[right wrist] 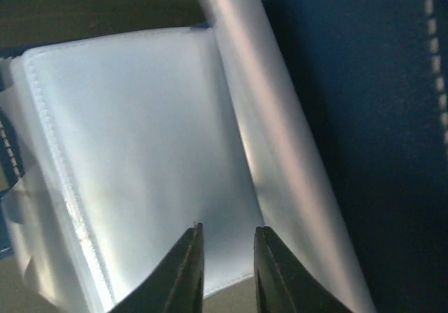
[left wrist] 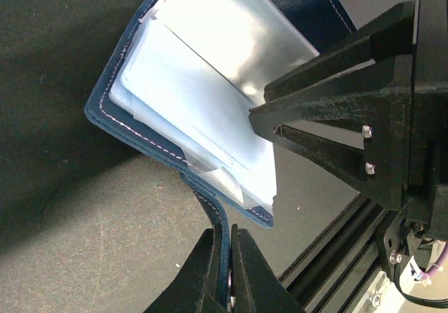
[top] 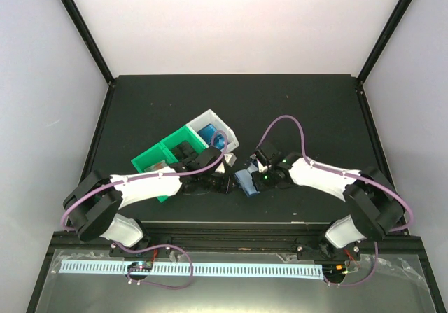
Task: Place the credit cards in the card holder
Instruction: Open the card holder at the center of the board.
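The dark blue card holder [left wrist: 122, 127] is held open above the black table, its clear plastic sleeves [left wrist: 196, 89] fanned upward. My left gripper [left wrist: 229, 241] is shut on the holder's clasp tab [left wrist: 222, 218] at its near edge. My right gripper [right wrist: 229, 232] stands slightly open right over the clear sleeves [right wrist: 140, 138], with nothing pinched between its fingers; the holder's blue inner cover [right wrist: 378, 117] lies to the right. From above, both grippers meet at the card holder [top: 246, 182]. Credit cards sit in the bins: blue ones [top: 220, 141] and dark ones [top: 185, 150].
A green bin [top: 148, 160] and a white bin [top: 210, 120] stand side by side, tilted, just behind my left gripper [top: 222, 180]. The table's near edge rail [left wrist: 336, 257] runs close beside the holder. My right gripper's fingers [left wrist: 329, 68] loom over the sleeves in the left wrist view.
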Robot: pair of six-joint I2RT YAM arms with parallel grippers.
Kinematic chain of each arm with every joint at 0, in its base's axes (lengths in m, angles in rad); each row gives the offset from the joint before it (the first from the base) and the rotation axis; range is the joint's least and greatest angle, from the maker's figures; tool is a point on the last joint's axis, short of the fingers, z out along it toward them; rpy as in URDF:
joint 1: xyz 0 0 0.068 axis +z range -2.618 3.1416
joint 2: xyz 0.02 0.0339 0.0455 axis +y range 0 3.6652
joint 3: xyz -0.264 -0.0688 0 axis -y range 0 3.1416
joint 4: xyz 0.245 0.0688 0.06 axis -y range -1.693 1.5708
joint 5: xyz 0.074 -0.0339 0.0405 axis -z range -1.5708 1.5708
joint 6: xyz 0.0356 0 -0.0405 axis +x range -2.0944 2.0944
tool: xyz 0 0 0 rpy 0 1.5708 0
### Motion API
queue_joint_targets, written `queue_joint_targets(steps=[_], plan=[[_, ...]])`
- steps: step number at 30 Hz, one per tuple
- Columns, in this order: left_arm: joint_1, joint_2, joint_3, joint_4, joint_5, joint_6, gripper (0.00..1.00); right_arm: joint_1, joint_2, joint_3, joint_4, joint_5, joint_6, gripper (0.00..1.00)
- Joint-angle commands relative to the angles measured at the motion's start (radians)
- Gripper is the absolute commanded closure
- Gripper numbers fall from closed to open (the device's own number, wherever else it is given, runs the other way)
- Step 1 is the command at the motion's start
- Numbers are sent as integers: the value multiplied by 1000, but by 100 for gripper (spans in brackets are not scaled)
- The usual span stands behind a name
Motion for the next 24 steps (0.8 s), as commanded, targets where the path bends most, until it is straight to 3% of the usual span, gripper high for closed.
queue_joint_targets(steps=[1, 6, 12, 15, 24], plan=[[3, 13, 21, -3, -14, -1, 98, 6, 22, 24, 8, 86, 0, 73], [3, 11, 19, 7, -28, -17, 91, 14, 33, 49, -10, 98, -16, 55], [3, -14, 24, -43, -126, -39, 62, 20, 98, 107, -77, 113, -31, 47], [3, -47, 16, -74, -195, -48, 53, 28, 124, 126, -101, 130, -36, 45], [3, -204, -56, -44, -217, -58, 49, 60, 185, 164, -175, 232, -24, 42]])
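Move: The left gripper still pinches the card holder's strap; the middle of the half-open card holder lies about 6 cm to its right, 2 cm ahead and 4 cm below. That middle is some 2 cm ahead of the right fingertips, 1 cm to their left and 2 cm below. From the left gripper, the blue card in the white compartment sits roughly 13 cm ahead and 6 cm left, the black cards 9 cm ahead and 14 cm left, both about 4 cm below. Open the left gripper to about half to let go of the strap, easing it forward and left and slightly down, then lift it some 2 cm so it ends clear of the card holder on the left. Meanwhile spread the right fingers to a bit over half over the white sleeves, beneath the raised clear sleeve, sliding about 1.5 cm forward, then sinking about as far onto the sleeves while tilting the hand some 10 degrees. ##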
